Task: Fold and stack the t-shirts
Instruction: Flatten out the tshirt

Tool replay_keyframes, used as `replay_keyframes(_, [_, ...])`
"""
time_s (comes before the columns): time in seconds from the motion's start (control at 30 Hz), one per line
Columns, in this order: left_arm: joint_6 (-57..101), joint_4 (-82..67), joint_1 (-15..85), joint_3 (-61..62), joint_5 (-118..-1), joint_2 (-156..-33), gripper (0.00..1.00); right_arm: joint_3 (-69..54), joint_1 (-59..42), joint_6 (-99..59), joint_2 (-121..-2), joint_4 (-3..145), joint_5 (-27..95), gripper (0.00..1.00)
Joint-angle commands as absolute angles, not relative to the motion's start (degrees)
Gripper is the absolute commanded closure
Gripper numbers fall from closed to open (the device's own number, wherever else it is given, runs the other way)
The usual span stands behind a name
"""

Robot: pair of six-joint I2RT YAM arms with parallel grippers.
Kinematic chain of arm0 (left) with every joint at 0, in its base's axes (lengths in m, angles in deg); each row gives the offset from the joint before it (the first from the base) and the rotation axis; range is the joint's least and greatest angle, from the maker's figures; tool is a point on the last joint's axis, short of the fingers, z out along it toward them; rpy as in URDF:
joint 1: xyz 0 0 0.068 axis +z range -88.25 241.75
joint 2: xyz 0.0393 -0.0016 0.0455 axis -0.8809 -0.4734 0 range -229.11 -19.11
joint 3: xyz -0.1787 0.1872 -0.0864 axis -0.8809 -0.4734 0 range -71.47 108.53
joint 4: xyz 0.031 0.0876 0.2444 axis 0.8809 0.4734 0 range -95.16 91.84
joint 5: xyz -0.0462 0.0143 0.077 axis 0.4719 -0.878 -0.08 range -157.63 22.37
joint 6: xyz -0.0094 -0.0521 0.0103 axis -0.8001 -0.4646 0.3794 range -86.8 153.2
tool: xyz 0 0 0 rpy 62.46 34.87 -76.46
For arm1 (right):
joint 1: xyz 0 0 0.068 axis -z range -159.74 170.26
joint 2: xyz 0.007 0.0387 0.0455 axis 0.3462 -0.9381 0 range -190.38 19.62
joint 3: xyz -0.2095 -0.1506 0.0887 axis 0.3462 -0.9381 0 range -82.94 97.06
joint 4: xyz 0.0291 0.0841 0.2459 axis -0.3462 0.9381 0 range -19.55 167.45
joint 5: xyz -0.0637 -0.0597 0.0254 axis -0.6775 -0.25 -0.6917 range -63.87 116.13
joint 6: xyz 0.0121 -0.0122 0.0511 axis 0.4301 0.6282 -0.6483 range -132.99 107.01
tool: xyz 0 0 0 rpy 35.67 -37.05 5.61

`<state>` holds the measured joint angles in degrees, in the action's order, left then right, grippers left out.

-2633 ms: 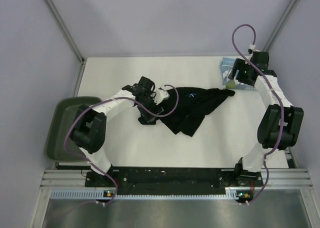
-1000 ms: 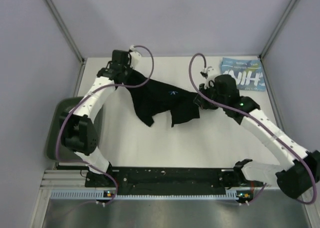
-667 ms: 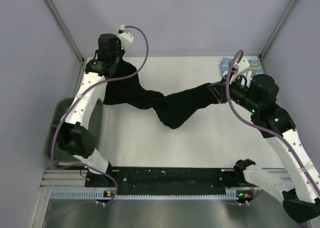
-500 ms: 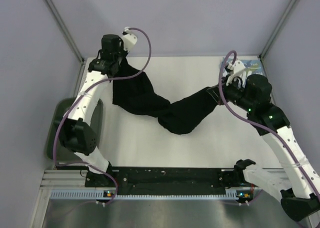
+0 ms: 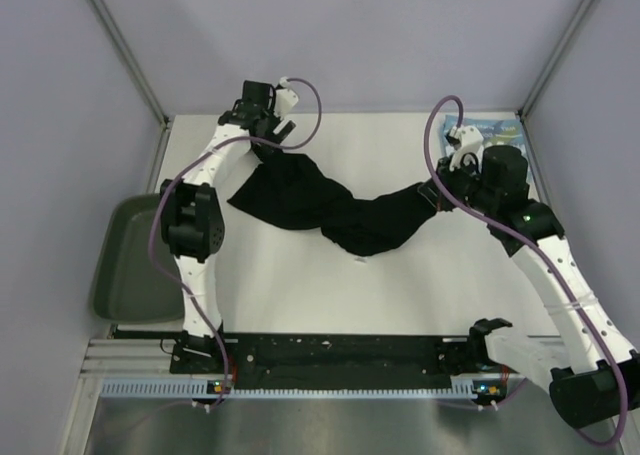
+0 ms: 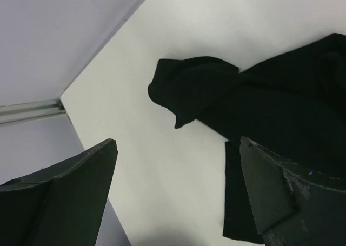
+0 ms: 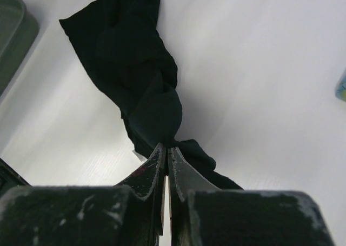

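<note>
The black t-shirt (image 5: 330, 205) lies twisted across the middle of the table, running from back left to the right. My right gripper (image 5: 437, 190) is shut on its right end; in the right wrist view the jaws (image 7: 166, 148) pinch a bunched fold of the black t-shirt (image 7: 135, 57). My left gripper (image 5: 268, 135) hovers over the shirt's left end at the back left, open and empty. In the left wrist view its fingers (image 6: 75, 186) stand wide apart above bare table, the black t-shirt (image 6: 259, 100) lying beyond them. The light blue booklet (image 5: 497, 130) sits at the back right corner, partly hidden by the right arm.
A dark green tray (image 5: 130, 260) sits off the table's left edge, and its corner shows in the right wrist view (image 7: 13, 35). Grey walls close in the table at the back and sides. The left arm's elbow (image 5: 187, 220) stands over the left part of the table.
My left gripper has opened and let go of the black t-shirt's left end, which dropped onto the table. The right gripper still holds the other end and has shifted little.
</note>
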<state>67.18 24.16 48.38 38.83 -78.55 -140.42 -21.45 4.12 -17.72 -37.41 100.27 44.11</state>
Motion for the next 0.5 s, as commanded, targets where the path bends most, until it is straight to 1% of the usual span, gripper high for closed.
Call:
replay_keyframes(0.0, [68.35, 22.45, 48.30, 33.51, -68.79, -127.86, 0.01, -21.94, 4.79, -18.09, -37.59, 97.43, 45.56, 1.00])
replay_keyframes(0.1, [75.01, 23.66, 48.56, 24.45, -63.25, -122.48, 0.01, -22.65, 5.23, -17.82, -38.03, 96.99, 46.08, 1.00])
replay_keyframes(0.27, [93.89, 36.74, 51.10, 12.49, -50.42, -116.50, 0.01, -23.00, 5.58, -17.47, -39.00, 95.94, 47.40, 1.00])
replay_keyframes(0.4, [106.83, 35.80, 53.74, 3.96, -49.00, -114.21, 0.04, -23.18, 5.67, -17.12, -39.61, 95.41, 47.58, 1.00])
replay_keyframes(0.47, [110.88, 36.66, 54.97, 2.80, -48.65, -115.16, 0.04, -23.26, 5.58, -17.21, -39.88, 95.32, 47.93, 1.00])
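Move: The shirt's near-left corner, where the open left hand is heading, lies about 17 cm back from it, 5 cm to its left and roughly 8 cm lower. The shirt's folded far-left flap is some 3 cm ahead of this hand, neither left nor right; the bin's middle is about 30 cm back and 21 cm left. From the right hand, still pinching the shirt's raised right end, that corner is some 48 cm left, 8 cm ahead and 18 cm below. With fingers wide open and empty, the left hand sweeps quickly back about 15 cm from the far-left flap towards the near-left corner, first rising a little, then sinking to some 3 cm below its starting height, while it turns about 35 degrees clockwise and its fingers tip more steeply down. The right hand keeps its pinch on the shirt's right end, holding it clear of the table and easing down only a centimetre or two. ##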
